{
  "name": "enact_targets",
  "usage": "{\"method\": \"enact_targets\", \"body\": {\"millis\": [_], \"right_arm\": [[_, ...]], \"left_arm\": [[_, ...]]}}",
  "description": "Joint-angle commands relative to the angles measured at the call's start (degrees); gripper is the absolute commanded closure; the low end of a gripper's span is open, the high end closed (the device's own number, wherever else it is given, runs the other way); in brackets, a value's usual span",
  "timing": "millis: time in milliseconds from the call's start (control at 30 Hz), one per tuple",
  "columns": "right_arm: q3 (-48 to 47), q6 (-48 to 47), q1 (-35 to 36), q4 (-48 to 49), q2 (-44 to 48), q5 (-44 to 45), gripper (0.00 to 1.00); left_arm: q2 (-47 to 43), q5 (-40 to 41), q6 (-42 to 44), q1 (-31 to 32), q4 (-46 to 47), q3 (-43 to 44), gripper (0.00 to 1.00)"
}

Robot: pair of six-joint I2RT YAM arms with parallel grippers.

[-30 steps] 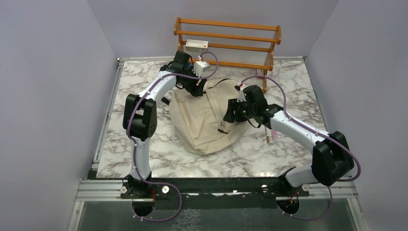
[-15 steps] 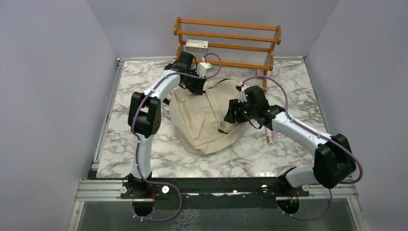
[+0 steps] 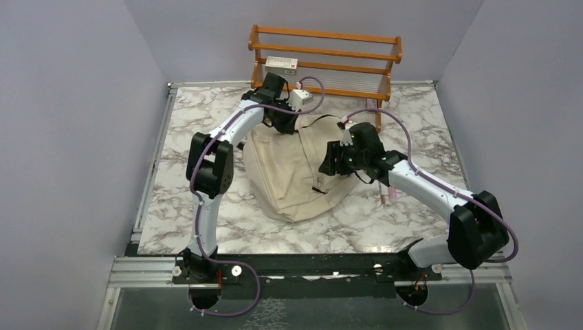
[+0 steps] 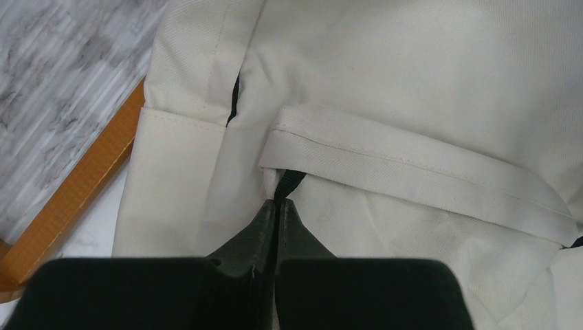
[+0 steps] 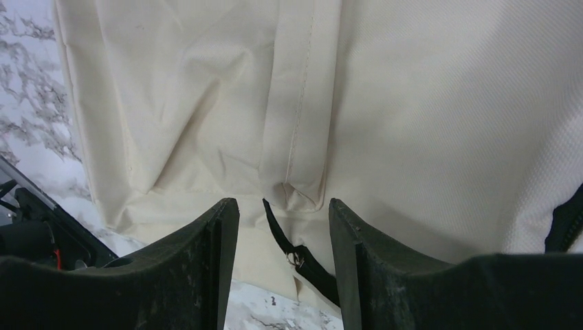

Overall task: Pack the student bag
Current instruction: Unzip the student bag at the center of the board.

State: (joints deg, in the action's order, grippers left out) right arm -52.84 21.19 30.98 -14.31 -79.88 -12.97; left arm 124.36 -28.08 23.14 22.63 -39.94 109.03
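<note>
The student bag (image 3: 292,175), cream canvas, lies in the middle of the marble table. My left gripper (image 3: 284,124) is at the bag's far top edge. In the left wrist view the left gripper (image 4: 278,203) is shut on a thin black strap (image 4: 290,180) that comes out from under a cream flap (image 4: 412,168). My right gripper (image 3: 331,163) sits at the bag's right side. In the right wrist view the right gripper (image 5: 283,204) is open, and a black zipper pull (image 5: 297,258) with a small metal ring lies between its fingers, touching neither.
A wooden rack (image 3: 323,53) stands at the back with a white box (image 3: 282,63) on its shelf. Its orange foot (image 4: 72,189) shows beside the bag. Two pinkish pens (image 3: 387,194) lie on the table under the right arm.
The left gripper has shifted a little to the right and closed its jaws on the black strap. The right arm has hardly moved.
</note>
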Motion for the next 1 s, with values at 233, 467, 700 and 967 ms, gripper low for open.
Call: {"method": "enact_targets", "body": {"millis": [233,467,700,967], "right_arm": [[0.15,1.07,-0.32,2.84,-0.45,-1.88,0.45],[0.67,0.78,-0.37,2.52,0.04,-1.61,0.45],[0.92,0.76,-0.35,2.45,0.07,-1.87,0.45],[1.62,0.87,-0.4,2.43,0.47,-1.84,0.45]], "left_arm": [[-2.95,6.13,-1.07,3.99,0.18,0.72,0.83],[-2.29,6.96,-0.79,4.09,0.15,1.62,0.78],[-2.28,7.96,-0.22,4.17,0.17,1.75,0.67],[-2.29,9.42,0.36,4.58,0.19,2.66,0.64]]}}
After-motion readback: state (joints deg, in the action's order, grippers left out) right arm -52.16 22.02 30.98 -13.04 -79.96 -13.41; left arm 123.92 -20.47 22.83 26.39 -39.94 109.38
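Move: Your left gripper, pointing right and down, is already shut on the black zipper pull at the far end of the student bag's zipper flap. The flap's middle lies about 8 cm back and 4 cm to the right; the near-end pull some 17 cm back, 6 cm right and 5 cm lower. The shelf's front rail crosses roughly 7 cm ahead, 8 cm down. From the right hand, the held far-end pull is about 15 cm ahead, 8 cm left. Draw the left gripper, still pinching the far-end zipper pull, to the right by about 1.5 cm and slightly back, rolling the wrist a few degrees. As that short tug ends, open the fingers to roughly a third and let the pull go, then hover almost in place with a finger either side of it. ##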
